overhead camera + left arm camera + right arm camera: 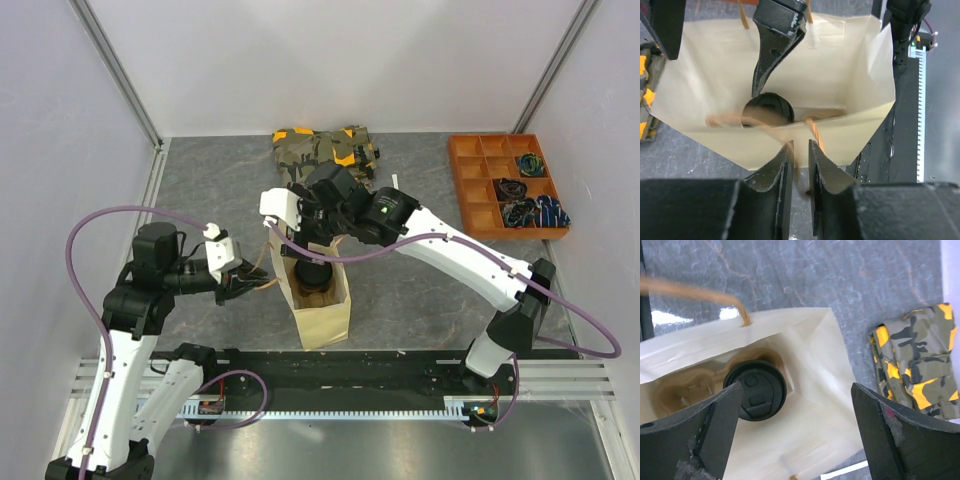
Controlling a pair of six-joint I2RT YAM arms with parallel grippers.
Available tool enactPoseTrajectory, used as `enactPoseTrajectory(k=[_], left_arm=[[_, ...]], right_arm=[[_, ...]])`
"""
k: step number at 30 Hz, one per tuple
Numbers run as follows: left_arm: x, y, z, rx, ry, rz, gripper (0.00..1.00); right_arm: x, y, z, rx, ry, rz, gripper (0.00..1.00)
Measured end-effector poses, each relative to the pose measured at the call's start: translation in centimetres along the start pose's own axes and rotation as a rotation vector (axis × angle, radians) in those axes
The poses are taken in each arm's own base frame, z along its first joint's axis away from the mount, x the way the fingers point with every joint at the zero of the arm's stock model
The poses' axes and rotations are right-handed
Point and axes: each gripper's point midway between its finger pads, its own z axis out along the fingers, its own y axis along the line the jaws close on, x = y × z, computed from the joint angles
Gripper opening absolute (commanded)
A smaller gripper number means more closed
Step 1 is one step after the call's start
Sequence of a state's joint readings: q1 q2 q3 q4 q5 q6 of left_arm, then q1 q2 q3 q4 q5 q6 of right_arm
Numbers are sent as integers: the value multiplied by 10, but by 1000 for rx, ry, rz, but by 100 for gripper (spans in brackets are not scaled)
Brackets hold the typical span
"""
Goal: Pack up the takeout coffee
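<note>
The takeout coffee (756, 390) stands inside the tan paper bag (325, 320), its round black lid (769, 109) facing up. It sits in a brown pulp tray (677, 390) at the bag's bottom. My right gripper (797, 390) hangs open and wide over the bag's mouth, holding nothing, with one finger (775, 40) reaching down toward the lid. My left gripper (800, 145) is at the bag's near rim with its jaws slightly apart. The bag's brown handle cord (815, 135) shows blurred and loose between them. From above, the left gripper (248, 280) sits just left of the bag.
A camouflage cloth (325, 150) lies behind the bag. An orange compartment tray (470, 190) with small items stands at the back right. A white strip (395, 180) lies near the cloth. A black rail (350, 365) runs along the near edge.
</note>
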State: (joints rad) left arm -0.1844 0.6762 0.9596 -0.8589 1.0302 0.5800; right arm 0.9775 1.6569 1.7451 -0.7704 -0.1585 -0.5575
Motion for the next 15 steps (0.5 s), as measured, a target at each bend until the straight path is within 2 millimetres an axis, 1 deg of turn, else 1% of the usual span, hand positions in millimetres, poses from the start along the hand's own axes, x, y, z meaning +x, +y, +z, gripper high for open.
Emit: enactPoseTrajectory(k=[3, 5, 6, 9, 13, 14, 15], left_arm=[[-9, 3, -1, -6, -12, 2, 36], [-17, 5, -2, -10, -24, 6, 38], [-21, 6, -2, -9, -30, 5, 44], [-31, 7, -2, -3, -52, 2, 51], [-38, 7, -2, 4, -70, -15, 62], [-39, 7, -2, 5, -73, -21, 70], [-41, 7, -2, 5, -78, -31, 74]], right_arm=[[-6, -4, -4, 23, -21, 1, 98], [-10, -9, -8, 47, -35, 2, 98], [-12, -11, -10, 58, -43, 2, 98], [-21, -18, -17, 95, -75, -2, 98], [-30, -25, -28, 138, -116, -2, 98], [-32, -26, -31, 150, -126, -1, 98], [-34, -28, -34, 162, -137, 3, 98]])
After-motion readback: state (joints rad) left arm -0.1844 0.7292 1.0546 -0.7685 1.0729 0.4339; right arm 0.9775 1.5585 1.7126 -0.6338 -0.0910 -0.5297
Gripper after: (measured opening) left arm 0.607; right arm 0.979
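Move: Between the barely parted fingers of the left hand is the takeout bag's near handle, practically at the hand point. The lidded coffee cup in the bag stands about 6 cm ahead of that hand, 10 cm to its right and 13 cm lower. From the wide-open right hand, the cup is some 4 cm back, level sideways and 12 cm below. The bag's far handle is roughly 8 cm to the right of the right hand, level with it fore and aft, and 6 cm lower. Letting go of the bag's near handle, the left fingers spread from a narrow gap to more than half open while that hand rises about 4 cm, drifting about 1 cm to its right. The right hand, empty and still wide open, climbs about 5.5 cm away from the cup and bag mouth, with its left-pointing fingers tipping up by some 10 degrees. ##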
